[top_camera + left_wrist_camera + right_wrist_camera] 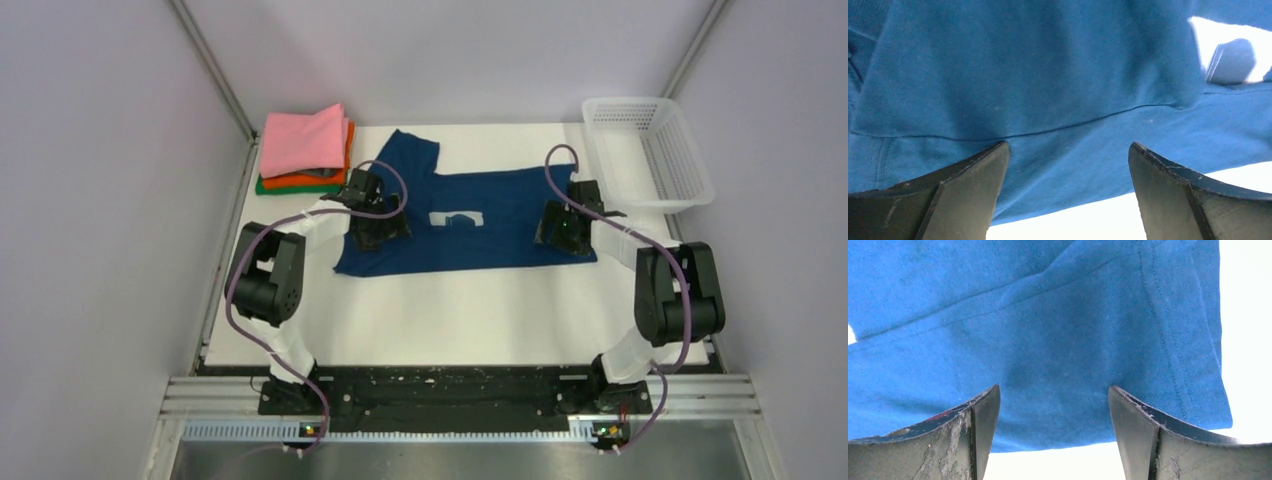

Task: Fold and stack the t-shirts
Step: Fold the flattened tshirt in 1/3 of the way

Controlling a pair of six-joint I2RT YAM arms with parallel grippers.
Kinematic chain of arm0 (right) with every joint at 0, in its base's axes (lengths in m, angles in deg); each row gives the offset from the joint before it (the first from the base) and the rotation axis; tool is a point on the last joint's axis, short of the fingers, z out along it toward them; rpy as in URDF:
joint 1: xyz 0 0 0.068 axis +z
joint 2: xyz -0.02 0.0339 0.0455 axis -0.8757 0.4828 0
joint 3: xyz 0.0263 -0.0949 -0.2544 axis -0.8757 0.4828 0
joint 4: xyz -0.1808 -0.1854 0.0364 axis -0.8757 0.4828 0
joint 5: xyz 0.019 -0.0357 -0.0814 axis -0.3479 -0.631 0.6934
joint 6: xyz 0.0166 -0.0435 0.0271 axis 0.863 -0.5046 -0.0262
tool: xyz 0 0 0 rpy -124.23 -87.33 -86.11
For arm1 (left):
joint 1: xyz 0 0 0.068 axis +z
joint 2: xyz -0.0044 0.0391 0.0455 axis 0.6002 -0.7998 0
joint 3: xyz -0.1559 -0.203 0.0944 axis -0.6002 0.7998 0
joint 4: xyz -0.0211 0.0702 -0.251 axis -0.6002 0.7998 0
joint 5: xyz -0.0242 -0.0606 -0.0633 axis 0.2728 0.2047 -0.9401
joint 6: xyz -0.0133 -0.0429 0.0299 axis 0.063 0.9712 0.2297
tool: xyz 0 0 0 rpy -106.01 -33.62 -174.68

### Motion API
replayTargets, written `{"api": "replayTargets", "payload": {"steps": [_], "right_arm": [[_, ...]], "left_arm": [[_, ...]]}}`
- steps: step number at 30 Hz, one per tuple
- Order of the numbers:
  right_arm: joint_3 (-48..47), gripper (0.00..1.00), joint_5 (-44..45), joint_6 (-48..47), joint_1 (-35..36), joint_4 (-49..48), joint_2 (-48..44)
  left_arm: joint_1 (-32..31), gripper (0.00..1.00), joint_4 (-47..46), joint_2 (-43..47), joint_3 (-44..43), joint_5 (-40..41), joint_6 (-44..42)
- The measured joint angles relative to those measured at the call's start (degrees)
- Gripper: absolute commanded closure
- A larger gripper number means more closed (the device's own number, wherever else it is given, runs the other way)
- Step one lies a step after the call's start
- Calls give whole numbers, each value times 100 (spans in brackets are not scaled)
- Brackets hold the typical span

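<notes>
A navy blue t-shirt (470,225) lies partly folded on the white table, its small white print (455,218) facing up. My left gripper (378,228) hovers over its left end, jaws wide open, with only cloth (1048,90) below them. Over the shirt's right end my right gripper (562,228) is open too, above the hemmed edge (1178,340). Neither gripper holds anything. At the back left sits a stack of folded t-shirts: pink (305,138) on top, orange (318,178) under it, green (272,187) at the bottom.
A white mesh basket (650,150) stands at the back right corner. Bare white tabletop (450,315) stretches between the shirt and the arm bases. Grey walls close in on both sides.
</notes>
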Motion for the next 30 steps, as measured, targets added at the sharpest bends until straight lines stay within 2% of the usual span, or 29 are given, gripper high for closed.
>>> {"api": "replayTargets", "payload": {"steps": [5, 9, 12, 16, 20, 23, 27, 30], "right_arm": [[905, 22, -59, 155, 0, -240, -798], [1784, 22, -208, 468, 28, 155, -1915], [2208, 22, -323, 822, 186, 706, -2688], [2378, 22, -501, 1318, 728, 1729, -3456], [2240, 19, -433, 1401, 874, 2367, -3926], [2017, 17, -317, 1294, 874, 2461, -4151], [1886, 17, -221, 1075, 879, 2247, -4138], [1884, 16, -195, 931, 879, 2004, -3950]], "left_arm": [[15, 1, -577, 669, 1104, -48, 227], [-61, 1, -546, 1547, 2017, 11, 424], [-234, 1, -90, 2291, 2605, 52, 680], [-608, 1, 1163, 3403, 3134, 109, 1134], [-721, 1, 2059, 4315, 3206, 66, 1440], [-723, 1, 2317, 4551, 3014, 70, 1515], [-723, 1, 2052, 4164, 2524, 197, 1335], [-723, 1, 1394, 3307, 1958, 295, 1073]]}}
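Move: The t-shirt lies flat just under my spread fingers: its middle is about 22 cm to the right and 4 cm ahead of my left hand, and about 25 cm to the left and 4 cm ahead of my right. Its near folded edge runs about 5 cm behind each hand. The stack sits some 25 cm ahead and 22 cm left of my left hand; the basket is about 24 cm ahead and 25 cm right of my right. With fingers kept open and tips bearing down on the folded strip, I drag the t-shirt straight back towards the table's near edge with both hands together, the left going about 22 cm and the right about 18, the left edging a little outward. Then I lift both clear by some 4 to 6 cm, my left hand swinging forward again over the cloth and my right following more slightly. ##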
